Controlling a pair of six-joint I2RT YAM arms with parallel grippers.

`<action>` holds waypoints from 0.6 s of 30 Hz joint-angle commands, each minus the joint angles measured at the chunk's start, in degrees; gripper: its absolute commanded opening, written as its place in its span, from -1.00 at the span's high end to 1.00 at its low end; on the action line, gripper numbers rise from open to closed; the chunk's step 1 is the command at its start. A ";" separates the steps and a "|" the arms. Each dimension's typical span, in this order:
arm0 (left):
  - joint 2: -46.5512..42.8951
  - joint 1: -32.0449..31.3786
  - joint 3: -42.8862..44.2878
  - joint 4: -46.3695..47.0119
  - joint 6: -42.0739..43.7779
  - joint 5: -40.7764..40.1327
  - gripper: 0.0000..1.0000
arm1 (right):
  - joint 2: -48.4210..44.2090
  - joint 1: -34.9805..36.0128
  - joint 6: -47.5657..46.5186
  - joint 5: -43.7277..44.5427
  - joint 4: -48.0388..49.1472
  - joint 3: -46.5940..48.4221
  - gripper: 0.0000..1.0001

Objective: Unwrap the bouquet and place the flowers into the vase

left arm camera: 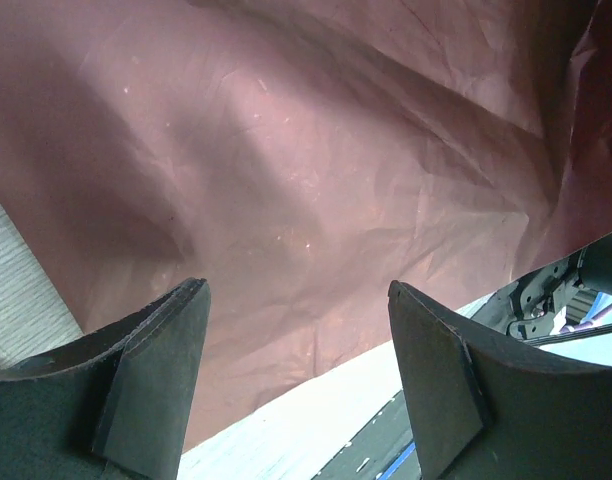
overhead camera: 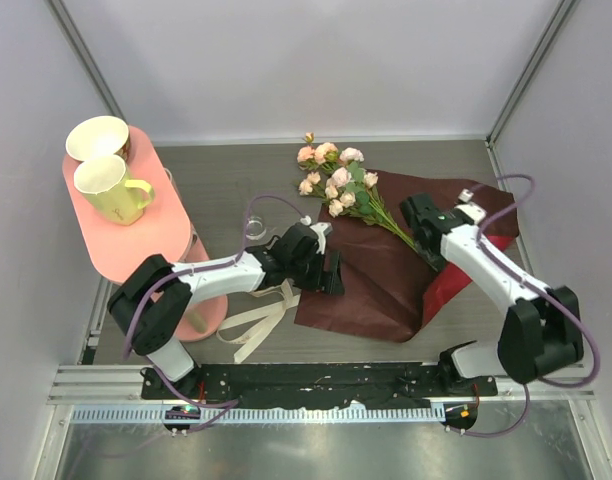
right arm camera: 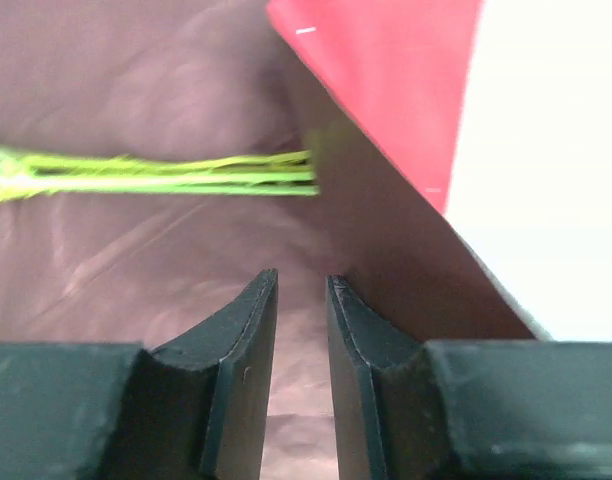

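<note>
The bouquet is undone. The flowers [overhead camera: 331, 180], pale pink roses, lie with their green stems [right arm camera: 186, 176] across the spread dark red paper [overhead camera: 376, 275]. The clear glass vase [overhead camera: 254, 228] stands left of the paper. My left gripper [overhead camera: 324, 270] hovers open over the paper's left edge, with paper and bare table beneath the wide-apart fingers of the left gripper [left arm camera: 296, 288]. My right gripper [overhead camera: 423, 235] is low over the paper by the stem ends. In the right wrist view the right gripper [right arm camera: 301, 276] has its jaws close together with a narrow empty gap, and the stems lie just ahead of the fingertips.
The loose cream ribbon [overhead camera: 254, 322] lies on the table below the left gripper. At the left, a pink oval stand [overhead camera: 136, 245] carries a yellow-green mug [overhead camera: 111, 190] and a cream cup [overhead camera: 96, 138]. A bright red fold of paper [right arm camera: 386, 70] rises right of the stems.
</note>
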 commanded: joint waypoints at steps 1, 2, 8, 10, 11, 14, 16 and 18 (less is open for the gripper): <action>-2.88 -0.05 -1.28 4.52 -1.09 -1.13 -0.52 | -10.32 -4.23 17.00 10.61 -14.70 -3.07 0.38; -3.14 -0.05 -1.54 4.61 -1.17 -1.22 -0.52 | -12.35 -4.86 18.15 10.53 -15.76 -4.65 0.39; -4.81 -0.05 -2.25 5.14 -1.79 -0.16 -0.52 | -27.38 -9.78 25.62 6.57 -21.03 -10.99 0.46; -5.86 -0.05 -2.43 4.87 -1.70 0.01 -0.52 | -30.55 -9.79 25.29 9.36 -23.85 -9.94 0.46; -6.12 -0.05 -2.51 4.79 -1.53 0.01 -0.53 | -32.65 -9.87 22.49 10.34 -23.85 -8.20 0.45; -7.00 -0.05 -2.25 4.61 -1.44 0.45 -0.53 | -33.37 -9.79 19.59 11.24 -23.95 -5.82 0.41; -7.27 -0.05 -1.73 4.61 -1.44 0.98 -0.53 | -32.24 -9.79 16.59 8.96 -19.04 -5.81 0.40; -7.62 -0.05 -1.29 4.52 -1.70 1.68 -0.53 | -29.70 -9.79 17.88 6.66 -16.48 -6.33 0.40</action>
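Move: The wrapper's red flap, still folded up on the right, has its middle about 5 cm right of the right hand and 3 cm back, about level in height. The cut stem ends lie some 2 cm to that hand's right, neither ahead nor back, and the blooms some 19 cm ahead and 22 cm left. From the left hand the flap is roughly 30 cm to the right, neither ahead nor back. The right hand sweeps back and right some 15 cm, pushing the flap outward while rising; left lifts 3 cm. ##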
